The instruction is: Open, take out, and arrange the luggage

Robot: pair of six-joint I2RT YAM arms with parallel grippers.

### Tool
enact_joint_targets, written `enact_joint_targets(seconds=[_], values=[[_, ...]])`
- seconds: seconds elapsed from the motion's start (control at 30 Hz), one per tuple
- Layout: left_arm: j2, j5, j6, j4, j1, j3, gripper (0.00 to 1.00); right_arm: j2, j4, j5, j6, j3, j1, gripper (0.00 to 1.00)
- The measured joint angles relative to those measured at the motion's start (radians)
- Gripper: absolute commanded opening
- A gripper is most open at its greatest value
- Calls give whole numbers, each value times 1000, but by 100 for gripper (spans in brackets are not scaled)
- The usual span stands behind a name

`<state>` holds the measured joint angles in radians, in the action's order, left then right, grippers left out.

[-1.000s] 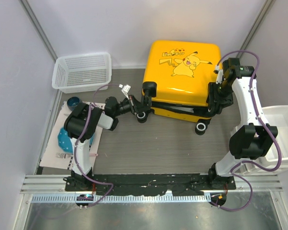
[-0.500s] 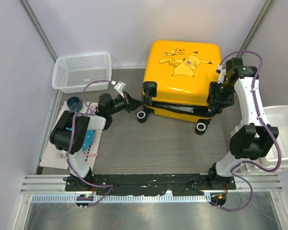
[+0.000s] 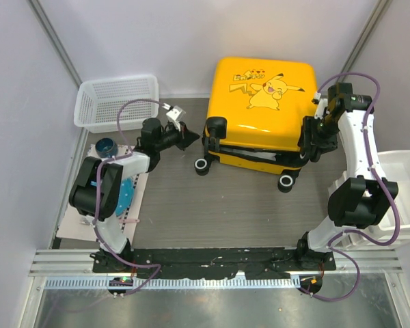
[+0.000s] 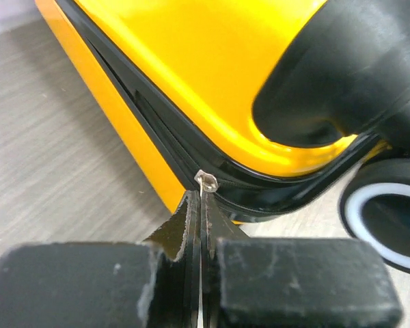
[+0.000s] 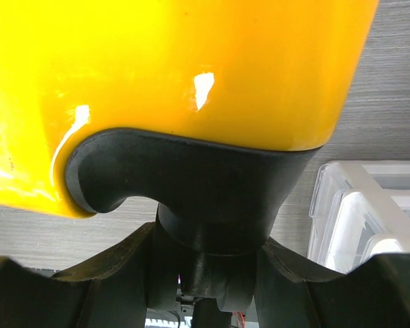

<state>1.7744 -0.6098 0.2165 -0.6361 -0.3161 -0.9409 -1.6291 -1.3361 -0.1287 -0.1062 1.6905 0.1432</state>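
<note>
The luggage (image 3: pixel 263 102) is a yellow hard-shell suitcase lying flat at the back of the table, its black zip band partly gaping along the near side. My left gripper (image 3: pixel 189 139) is at its left corner beside a black wheel (image 4: pixel 389 212). In the left wrist view it (image 4: pixel 201 198) is shut on the small metal zipper pull (image 4: pixel 206 182) of the zip band. My right gripper (image 3: pixel 313 147) is on the suitcase's right side. Its fingers (image 5: pixel 116 273) clasp the black wheel mount (image 5: pixel 205 198) under the yellow shell (image 5: pixel 191 68).
A white mesh basket (image 3: pixel 116 102) stands at the back left. White plastic drawer bins (image 3: pixel 403 178) stand at the right edge, close to the right arm. A paper mat (image 3: pixel 82 219) with blue items (image 3: pixel 106 145) lies at the left.
My left gripper has pulled back and left from the front-left wheel to the suitcase's left corner and has shut on the zipper pull. The right gripper has shifted slightly to the right.
</note>
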Motion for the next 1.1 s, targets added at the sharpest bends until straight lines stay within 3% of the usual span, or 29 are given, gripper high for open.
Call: enact_joint_targets(seconds=[0.3, 0.73, 0.77, 0.87, 0.97, 1.1], values=[[146, 6, -199, 38, 5, -183, 0, 0, 3, -6, -29, 0, 10, 0], [413, -93, -140, 50, 24, -518, 0, -37, 10, -8, -23, 25, 18, 1], [420, -98, -133, 50, 24, -527, 11, -41, 10, -8, -23, 29, 19, 1], [425, -96, -111, 32, 27, -530, 57, -54, 0, -15, -23, 49, 23, 1], [419, -55, -82, 14, 41, -515, 69, -55, -5, -34, -23, 56, 27, 1], [354, -23, -47, 61, 89, -418, 72, -30, 19, -80, -14, 8, 35, 1]])
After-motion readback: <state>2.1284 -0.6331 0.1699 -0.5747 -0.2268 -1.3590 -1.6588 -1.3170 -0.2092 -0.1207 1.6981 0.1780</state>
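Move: The left hand already pinches the zipper pull on the suitcase's left-side seam. The seam's far-left corner lies some 22 cm ahead and 6 cm right of it, about level. The black corner housing is roughly 3 cm back, 6 cm right and 4 cm above, its wheel about 8 cm back, 2 cm right and 5 cm below. The right hand already holds the near-right corner housing; from it the zipper pull lies around 34 cm left, 5 cm ahead and 4 cm lower. Still pinching the zipper pull, the left hand draws it about 11 cm forward along the suitcase's left seam towards the far corner, easing some 3 cm right as it goes and tipping its fingers up about 10 degrees, then stops, opens wide to let go of the pull, and backs off some 5 cm to its left. All the while the right hand keeps its grip on the near-right corner housing as a hold against the pull, creeping only a centimetre forward. ##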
